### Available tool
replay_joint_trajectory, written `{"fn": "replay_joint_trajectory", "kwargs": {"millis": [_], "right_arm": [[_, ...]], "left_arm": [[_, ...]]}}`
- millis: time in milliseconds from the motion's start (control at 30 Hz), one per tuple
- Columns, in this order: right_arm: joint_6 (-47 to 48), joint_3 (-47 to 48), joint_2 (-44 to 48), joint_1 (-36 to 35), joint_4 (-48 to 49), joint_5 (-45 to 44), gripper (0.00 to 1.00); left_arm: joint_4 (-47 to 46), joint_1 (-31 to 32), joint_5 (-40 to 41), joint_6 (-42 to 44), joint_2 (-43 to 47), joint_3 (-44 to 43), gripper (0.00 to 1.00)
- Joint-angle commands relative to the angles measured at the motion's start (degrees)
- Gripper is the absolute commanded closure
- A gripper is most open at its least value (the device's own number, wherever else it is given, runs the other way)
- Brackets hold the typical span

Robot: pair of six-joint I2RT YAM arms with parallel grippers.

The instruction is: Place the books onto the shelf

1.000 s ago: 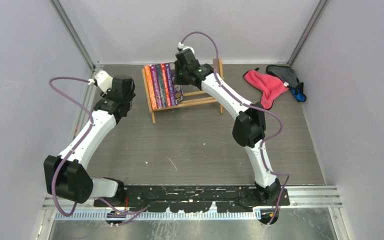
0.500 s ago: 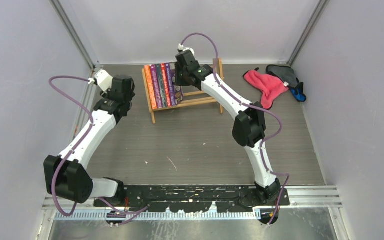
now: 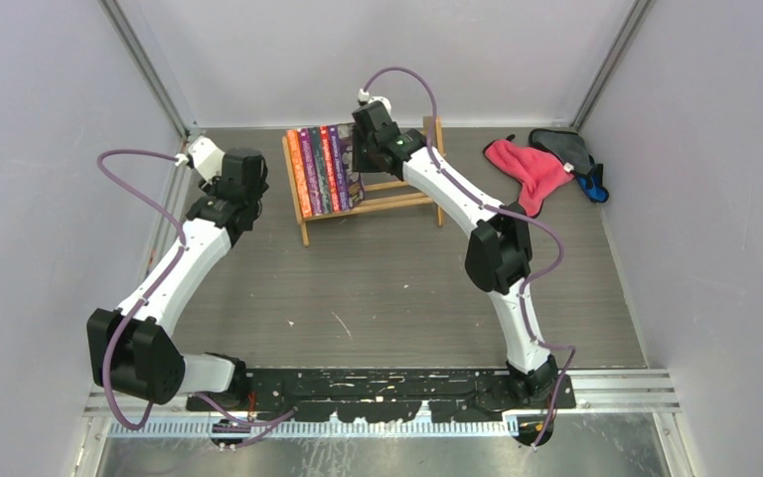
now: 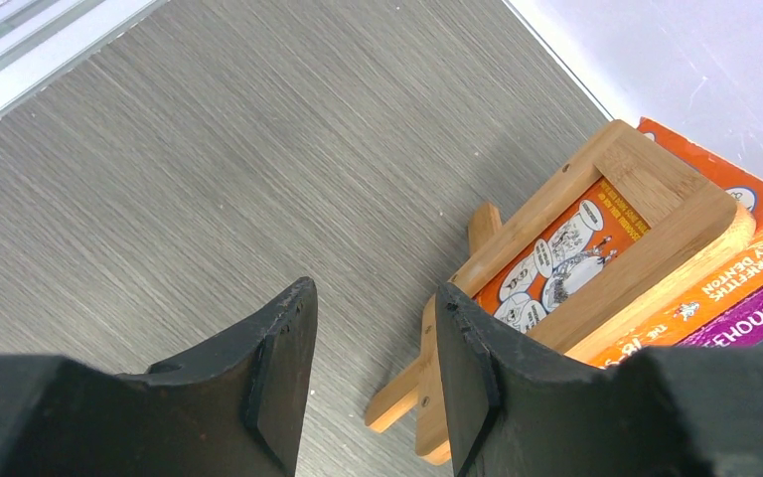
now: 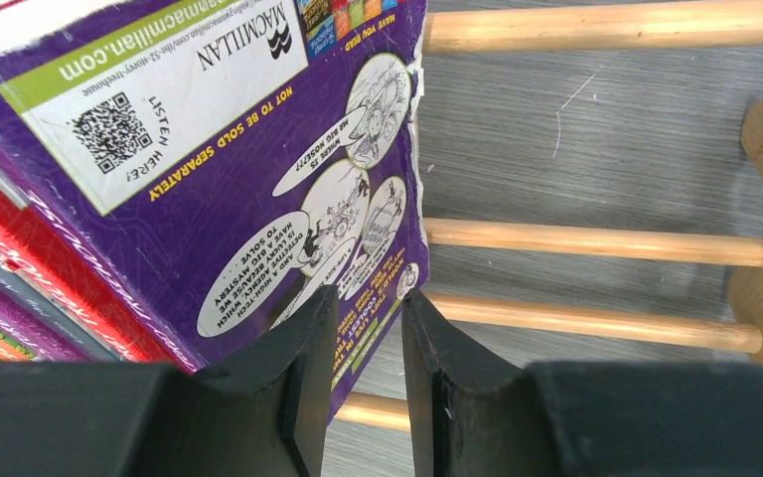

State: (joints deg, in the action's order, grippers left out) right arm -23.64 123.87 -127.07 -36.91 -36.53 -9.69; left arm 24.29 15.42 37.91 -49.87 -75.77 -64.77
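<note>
Several books [image 3: 320, 171] stand side by side, spines up, in the left part of the wooden shelf [image 3: 397, 204] at the back of the table. In the right wrist view the outermost purple book [image 5: 209, 149] leans over the shelf rails [image 5: 596, 241]. My right gripper [image 5: 370, 298] is at its lower corner, jaws a narrow gap apart, open, the corner showing in the gap. My left gripper [image 4: 376, 293] hangs open just left of the shelf's end frame [image 4: 646, 179], only floor between its fingers. An orange book [image 4: 566, 248] shows through that frame.
A pink cloth [image 3: 529, 171] and a grey cloth [image 3: 566, 147] with a blue item [image 3: 593, 187] lie at the back right. The right part of the shelf holds no books. Walls close in the table on three sides.
The right gripper's jaws have parted a little and its wrist has shifted slightly to the right. The left arm and the books have not moved.
</note>
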Motion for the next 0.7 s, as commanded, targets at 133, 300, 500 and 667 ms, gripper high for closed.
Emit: {"fn": "replay_joint_trajectory", "kwargs": {"millis": [133,300,500,667], "right_arm": [[4.3,-1.3,10.2,0.2,1.0,-4.1,0.59],[8.2,-10.6,19.6,0.3,4.5,-7.5,0.41],[9.8,-18.7,29.1,0.4,6.6,-13.7,0.27],[8.6,-28.9,37.4,1.1,12.7,-20.7,0.06]], "left_arm": [[-6.1,0.0,2.8,2.9,1.5,0.1,0.52],[-11.9,0.1,5.5,8.2,1.7,1.4,0.52],[-17.6,0.1,7.4,16.8,2.1,3.8,0.52],[-29.0,0.1,9.6,22.6,5.0,10.6,0.52]]}}
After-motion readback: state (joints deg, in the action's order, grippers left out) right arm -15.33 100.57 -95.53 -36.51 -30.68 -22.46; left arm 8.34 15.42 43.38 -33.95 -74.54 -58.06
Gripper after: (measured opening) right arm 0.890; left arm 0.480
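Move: The last purple book leans in the shelf beside my right hand, its middle about 4 cm to the left, 2 cm ahead and 3 cm lower. The red book stands some 4 cm beyond it to the left, and the shelf's right end post is roughly 16 cm to my right hand's right, about level fore and aft and a little lower. From my left hand that purple book is about 24 cm right, 8 cm ahead and 8 cm below. I take my right hand clear of the purple book: first nearly straight up, then up, right and back together, away from the row and over the empty rails, about 18 cm in all. Its fingers spread from roughly a third open to nearly full and tip upward by some 20 degrees. My left hand rolls its left side up a little, easing about 2 cm left. ##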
